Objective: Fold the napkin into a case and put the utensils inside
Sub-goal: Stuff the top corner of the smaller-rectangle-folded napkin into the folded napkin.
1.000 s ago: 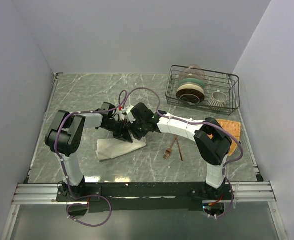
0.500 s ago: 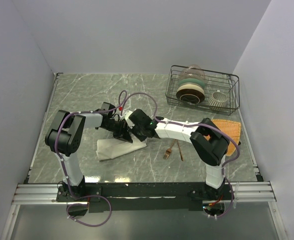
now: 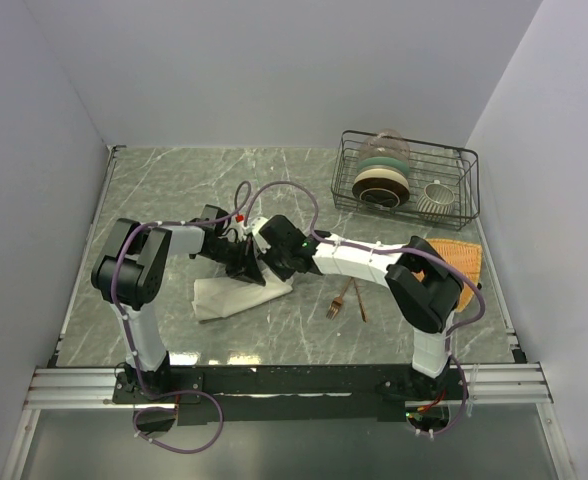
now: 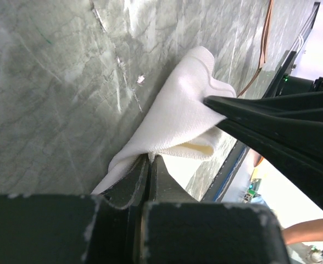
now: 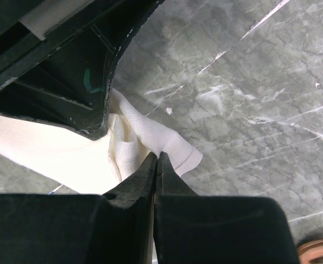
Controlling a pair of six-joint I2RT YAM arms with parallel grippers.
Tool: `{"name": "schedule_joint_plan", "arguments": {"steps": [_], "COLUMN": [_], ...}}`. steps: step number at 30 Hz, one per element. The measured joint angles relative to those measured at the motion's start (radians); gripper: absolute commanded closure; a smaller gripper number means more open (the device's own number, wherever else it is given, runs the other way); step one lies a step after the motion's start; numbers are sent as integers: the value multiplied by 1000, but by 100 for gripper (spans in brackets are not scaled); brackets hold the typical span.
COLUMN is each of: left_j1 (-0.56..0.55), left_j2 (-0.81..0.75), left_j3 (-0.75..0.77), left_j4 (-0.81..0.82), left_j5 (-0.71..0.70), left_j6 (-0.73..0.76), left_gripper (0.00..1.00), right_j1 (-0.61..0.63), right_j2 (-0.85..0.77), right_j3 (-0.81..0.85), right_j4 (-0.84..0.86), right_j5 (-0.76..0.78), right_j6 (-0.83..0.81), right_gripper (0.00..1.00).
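Note:
The cream-white napkin [image 3: 222, 296] lies folded into a long, flat shape on the marble table, left of centre; no case shape shows. My left gripper [image 3: 255, 272] is shut on one raised edge of the napkin [image 4: 175, 113], its tips pinching the cloth. My right gripper [image 3: 275, 266] comes in from the right and is shut on a nearby corner of the napkin [image 5: 137, 135]. The two grippers sit almost touching over the cloth's right end. The copper utensils, a fork [image 3: 341, 297] and a knife [image 3: 360, 301], lie side by side on the table to the right of the napkin, untouched.
A black wire rack [image 3: 408, 153] with stacked bowls and a cup stands at the back right. An orange woven mat [image 3: 464, 259] lies by the right wall, partly under the right arm. Grey walls close in the left, back and right sides.
The right gripper has dropped a little toward the napkin and closed its fingers on the cloth's corner. The left gripper has held its pinch in place.

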Motion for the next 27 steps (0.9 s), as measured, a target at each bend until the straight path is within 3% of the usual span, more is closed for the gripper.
{"name": "schedule_joint_plan", "arguments": {"steps": [4, 18, 27], "left_j1": [3, 21, -40], "left_j2": [-1, -159, -166], "left_j3": [-5, -183, -183], "left_j4": [10, 285, 307], "left_j5": [3, -3, -42], "left_j6": [-18, -199, -206], "left_gripper": [87, 55, 49], "right_j1": [-3, -14, -23], "right_j2": [-3, 51, 53], "right_j3": [0, -3, -3], "right_j4": [0, 23, 26], "right_j5": [-15, -26, -37], "right_j6": [8, 50, 88], "right_gripper": [100, 100, 100]}}
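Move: The left fingers are shut on the folded napkin's edge. The top corner, pinched in the right fingers, is about 4 cm to the left hand's right, roughly level; the napkin's middle is some 5 cm to its left and 3 cm back. From the right hand, the pocket mouth lies about 2 cm left, 1 cm back and 2 cm below; fork and wooden spoon lie some 15 and 17 cm right, 2 to 3 cm back, about 3 cm lower. Downward by about 2 cm goes the right hand, tipping slightly and keeping the top corner pinched as it takes it towards the pocket. The left hand opens its fingers to about half, letting go of the napkin edge, rises roughly 2.5 cm while turning a little counter-clockwise, then edges right towards the right fingertips with its open fingers either side of the folds. ##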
